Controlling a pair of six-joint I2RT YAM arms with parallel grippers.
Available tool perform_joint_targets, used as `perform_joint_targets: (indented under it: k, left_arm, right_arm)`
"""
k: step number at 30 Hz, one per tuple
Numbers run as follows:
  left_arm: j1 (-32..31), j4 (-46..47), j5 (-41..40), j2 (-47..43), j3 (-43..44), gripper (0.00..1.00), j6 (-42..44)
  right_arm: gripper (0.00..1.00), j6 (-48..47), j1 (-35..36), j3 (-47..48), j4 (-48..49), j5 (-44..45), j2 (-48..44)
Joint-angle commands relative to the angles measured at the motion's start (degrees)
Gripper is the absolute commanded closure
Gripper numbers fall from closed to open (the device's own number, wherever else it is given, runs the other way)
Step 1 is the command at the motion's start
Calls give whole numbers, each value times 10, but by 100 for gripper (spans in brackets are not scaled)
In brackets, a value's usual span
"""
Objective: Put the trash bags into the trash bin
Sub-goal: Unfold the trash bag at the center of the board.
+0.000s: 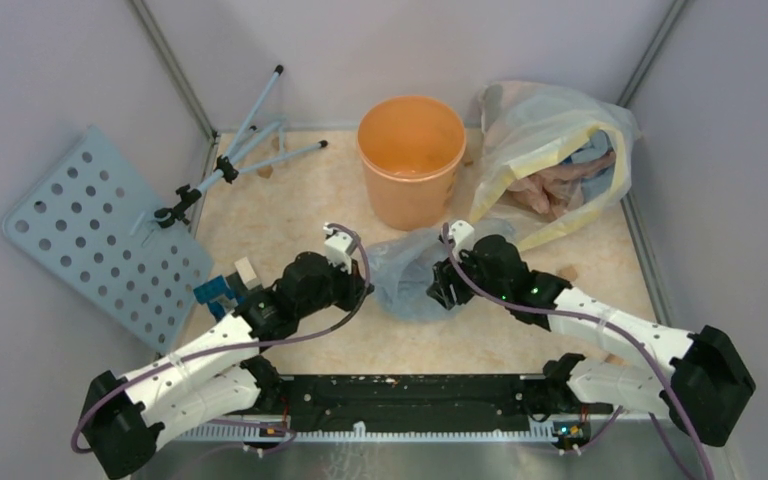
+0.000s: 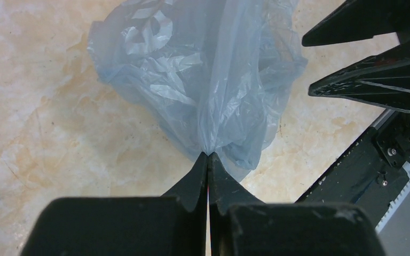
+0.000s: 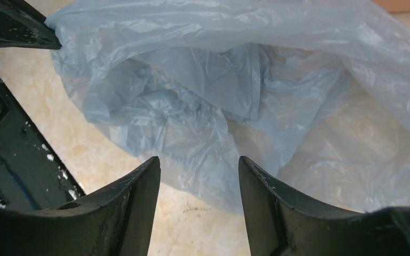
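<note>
A crinkly grey-blue trash bag (image 1: 408,272) lies on the tabletop between my two grippers, just in front of the orange trash bin (image 1: 411,160). My left gripper (image 2: 208,156) is shut on a gathered edge of the bag (image 2: 203,69), at the bag's left side (image 1: 365,287). My right gripper (image 3: 198,161) stands open at the bag's right side (image 1: 441,292). Its tips sit just short of the rumpled plastic (image 3: 203,101), and nothing is pinched between them. In the left wrist view the right gripper's dark fingers (image 2: 363,85) show at the upper right.
A bigger clear bag with yellow edges (image 1: 550,150), stuffed with things, lies to the right of the bin. A perforated blue-grey board (image 1: 100,235) and a folded stand (image 1: 245,150) lean at the left wall. Enclosure walls close in on three sides.
</note>
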Motion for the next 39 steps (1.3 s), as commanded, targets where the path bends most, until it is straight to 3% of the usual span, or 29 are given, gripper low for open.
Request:
perform_joint_targets:
  k: [1, 7, 14, 21, 33, 36, 39]
  left_arm:
    - [3, 10, -22, -30, -15, 100, -20]
    - [3, 27, -5, -38, -51, 100, -45]
    - [2, 25, -25, -52, -75, 100, -57]
    - [3, 22, -28, -62, -83, 100, -63]
    - [3, 25, -10, -75, -86, 100, -60]
    - [3, 26, -7, -76, -88, 100, -59]
    - [3, 22, -9, -75, -87, 100, -56]
  right_arm:
    - [43, -44, -2, -15, 146, -23, 34]
    - [42, -27, -1, 0, 181, -15, 98]
    - [45, -100, 11, -25, 256, -46, 134]
    - [50, -178, 60, -16, 269, 11, 190]
    - [51, -174, 79, -8, 323, 56, 244]
    - [60, -173, 79, -1, 334, 62, 255]
    - [80, -171, 80, 5, 334, 60, 260]
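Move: The light-blue trash bag lies under the open right fingers, its middle some 5 cm ahead, 3 cm to their left and roughly 8 cm below. From the left hand, which already pinches a gathered piece of its left side, that middle is about 4 cm ahead, 14 cm right and 8 cm lower. The orange bin stands some 26 cm ahead and 7 cm left of the right hand; the full white bag stands about 28 cm ahead and 23 cm right of it, both near its height. Beneath the bag's raised upper film, the right fingers slide in, moving down and left about 6 cm each way and some 3 cm forward, the hand rolling roughly 20 degrees about its finger axis; half open, they begin to close at the end. Shut on its pinch throughout, the left hand eases down about 3 cm with a little back and left, then stays. ##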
